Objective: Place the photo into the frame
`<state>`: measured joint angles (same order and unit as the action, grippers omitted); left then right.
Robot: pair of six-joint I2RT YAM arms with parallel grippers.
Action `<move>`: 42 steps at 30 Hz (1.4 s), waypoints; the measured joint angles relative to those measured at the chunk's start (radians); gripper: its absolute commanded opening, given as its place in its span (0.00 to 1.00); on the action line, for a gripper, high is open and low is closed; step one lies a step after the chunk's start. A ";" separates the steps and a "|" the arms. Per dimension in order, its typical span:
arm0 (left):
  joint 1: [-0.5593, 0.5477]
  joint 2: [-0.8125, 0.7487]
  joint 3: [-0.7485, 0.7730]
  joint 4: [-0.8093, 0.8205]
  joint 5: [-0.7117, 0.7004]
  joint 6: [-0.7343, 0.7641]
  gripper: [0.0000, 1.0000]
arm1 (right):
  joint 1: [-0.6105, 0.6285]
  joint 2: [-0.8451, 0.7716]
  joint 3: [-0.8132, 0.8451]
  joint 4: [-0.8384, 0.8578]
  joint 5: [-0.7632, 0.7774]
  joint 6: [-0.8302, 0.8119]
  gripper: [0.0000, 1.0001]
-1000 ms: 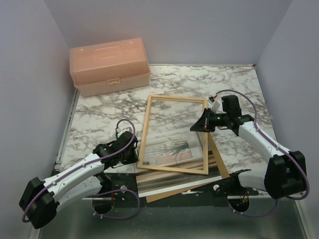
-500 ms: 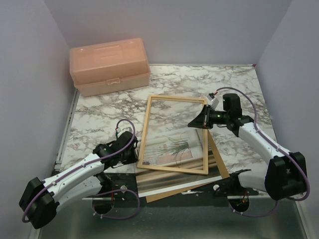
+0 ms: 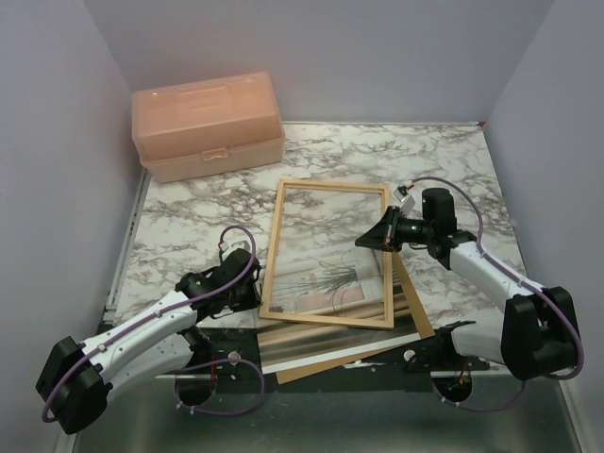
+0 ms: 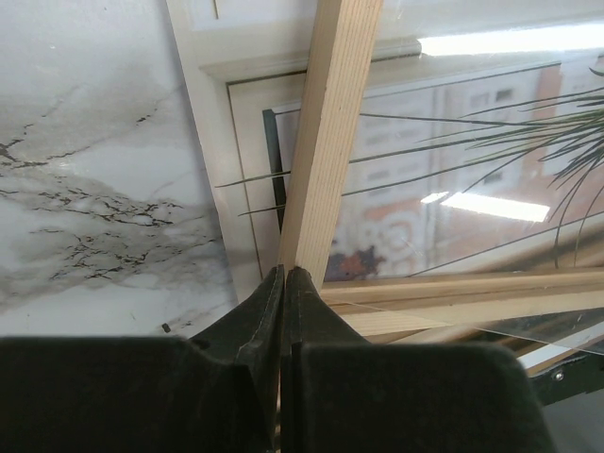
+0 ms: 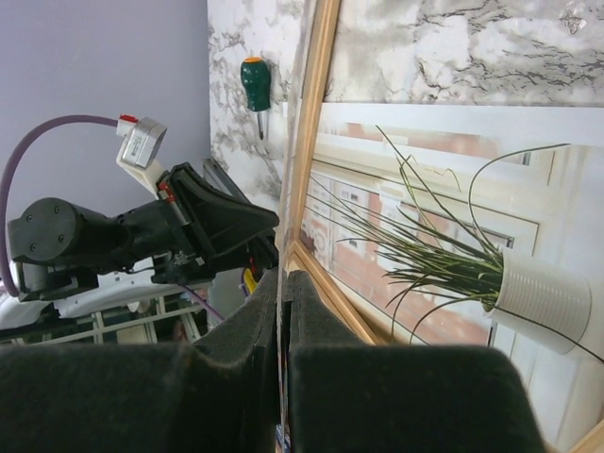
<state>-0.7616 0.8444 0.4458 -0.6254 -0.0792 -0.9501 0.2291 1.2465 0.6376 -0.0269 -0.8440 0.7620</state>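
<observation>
The light-wood frame (image 3: 273,247) hangs a little above the table between both grippers, and a clear pane in it reflects the ceiling lights. My left gripper (image 3: 256,296) is shut on its near-left corner, the bar (image 4: 330,123) rising from the fingertips (image 4: 284,274). My right gripper (image 3: 364,240) is shut on the clear pane, with only a thin pale edge showing between its fingers (image 5: 283,276). The photo (image 3: 326,281) of a spiky potted plant lies face up under the frame. It shows through the pane in both wrist views (image 4: 453,170) (image 5: 425,236).
A peach toolbox (image 3: 208,123) stands at the back left. A brown backing board (image 3: 416,313) and a white sheet edge (image 3: 311,351) stick out under the frame's near side. A green-handled screwdriver (image 5: 255,85) lies on the marble beyond the frame's left bar.
The right arm's wrist rose a little and settled back. The frame, the photo and the left arm have hardly moved. Both grips are unchanged.
</observation>
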 measured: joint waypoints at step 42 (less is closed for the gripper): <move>0.000 0.003 0.000 0.002 0.000 0.012 0.05 | 0.000 0.075 0.024 -0.216 0.164 -0.190 0.01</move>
<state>-0.7616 0.8471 0.4458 -0.6231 -0.0788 -0.9379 0.2287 1.3212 0.6617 -0.2432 -0.6804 0.5724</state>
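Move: My right hand holds the clear sheet by its right side, roughly 11 cm above the frame. The frame's right rail runs about 5 cm to my right, level ahead; the left rail is some 22 cm to my left, and the near rail's middle 16 cm back and 9 cm left. Below, the photo's middle is about 12 cm back and 6 cm left. From my left hand, the right rail's middle lies 31 cm right and 12 cm farther out. Keeping the clear sheet pinched, I lower its right side towards the frame with my right hand, sinking about 5.5 cm while easing some 2.5 cm to the right towards the right rail, and tip my fingers about 15 degrees further down. My left hand stays put, its closed fingertips still against the left rail by the near corner. ##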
